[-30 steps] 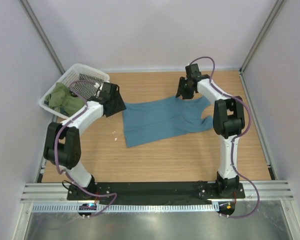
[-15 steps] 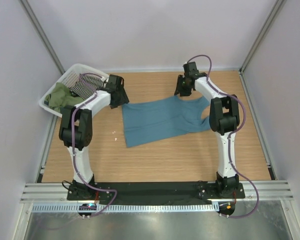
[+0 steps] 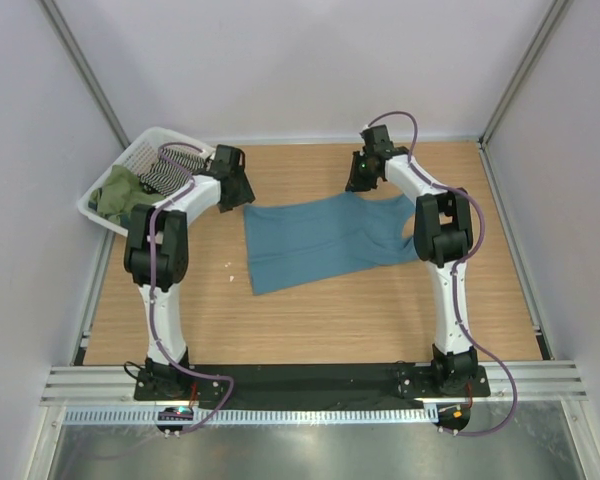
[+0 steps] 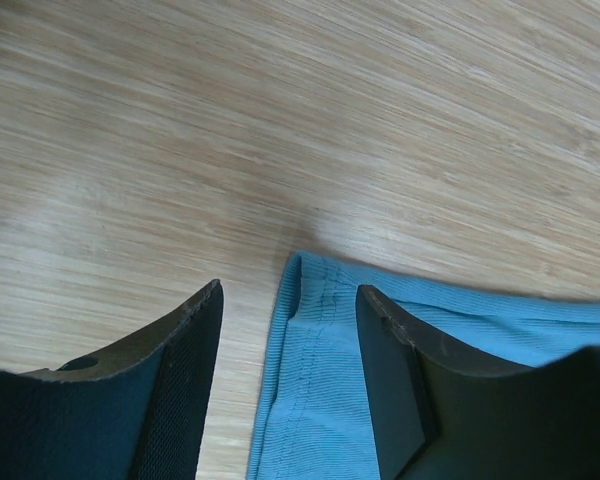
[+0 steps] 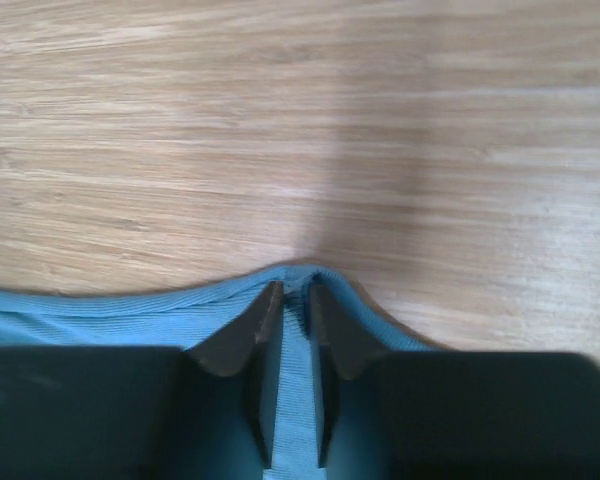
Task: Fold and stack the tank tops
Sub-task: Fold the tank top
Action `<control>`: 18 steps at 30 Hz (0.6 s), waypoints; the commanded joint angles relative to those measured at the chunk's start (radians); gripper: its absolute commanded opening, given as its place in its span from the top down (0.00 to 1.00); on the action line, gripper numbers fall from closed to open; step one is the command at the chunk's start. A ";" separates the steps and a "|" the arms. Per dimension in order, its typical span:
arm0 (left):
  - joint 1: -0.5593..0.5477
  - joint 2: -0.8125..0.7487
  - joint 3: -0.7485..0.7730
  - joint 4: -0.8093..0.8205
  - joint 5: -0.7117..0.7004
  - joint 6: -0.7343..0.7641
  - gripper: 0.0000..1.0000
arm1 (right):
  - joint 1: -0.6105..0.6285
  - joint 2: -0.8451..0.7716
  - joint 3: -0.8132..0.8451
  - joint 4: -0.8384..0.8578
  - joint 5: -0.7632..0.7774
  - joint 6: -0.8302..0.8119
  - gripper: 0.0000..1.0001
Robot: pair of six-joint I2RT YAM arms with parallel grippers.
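Note:
The teal-blue tank top [image 3: 320,240] lies spread flat on the wooden table. My left gripper [image 3: 242,197] is at its far left corner. In the left wrist view this gripper [image 4: 290,290] is open, its fingers straddling the stitched hem corner of the teal top [image 4: 320,400]. My right gripper [image 3: 358,185] is at the top's far right edge. In the right wrist view it [image 5: 295,290] has its fingers pinched on a raised ridge of the teal cloth [image 5: 100,320]. The olive-green tank top [image 3: 120,195] sits crumpled in the basket at the far left.
A white laundry basket [image 3: 170,135] stands at the table's far left corner, holding a striped garment [image 3: 170,172] beside the olive top. A small white speck [image 3: 230,264] lies on the wood left of the teal top. Enclosure walls ring the table.
The left arm has straightened and brought its gripper onto the teal top's far left corner. The right gripper's fingers have closed together on the cloth edge.

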 commanded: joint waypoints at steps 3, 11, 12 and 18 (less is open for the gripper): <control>0.009 0.022 0.047 -0.006 0.014 0.018 0.45 | 0.007 -0.001 0.052 0.036 -0.034 -0.005 0.95; 0.009 0.060 0.080 -0.011 0.023 0.015 0.44 | 0.007 -0.049 -0.009 0.089 0.024 -0.002 0.99; 0.007 0.074 0.087 -0.012 0.023 0.015 0.44 | 0.006 -0.055 -0.027 0.105 0.023 0.000 0.99; 0.009 0.111 0.134 -0.020 0.034 0.012 0.77 | 0.006 -0.076 -0.063 0.133 0.027 0.001 0.99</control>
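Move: The tank top's far left corner lies about 2 cm ahead of the left hand, 1 cm to its right and some 3 cm below; the basket's middle is roughly 18 cm to that hand's left and 4 cm farther out. The tank top's far edge sits between the right fingertips, about 1 cm below the hand point; the tank top's right end is some 12 cm to that hand's right and 12 cm back. Left hand sinks about 2 cm, easing forward, fingers closing around the corner; right fingers shut on the far edge. ##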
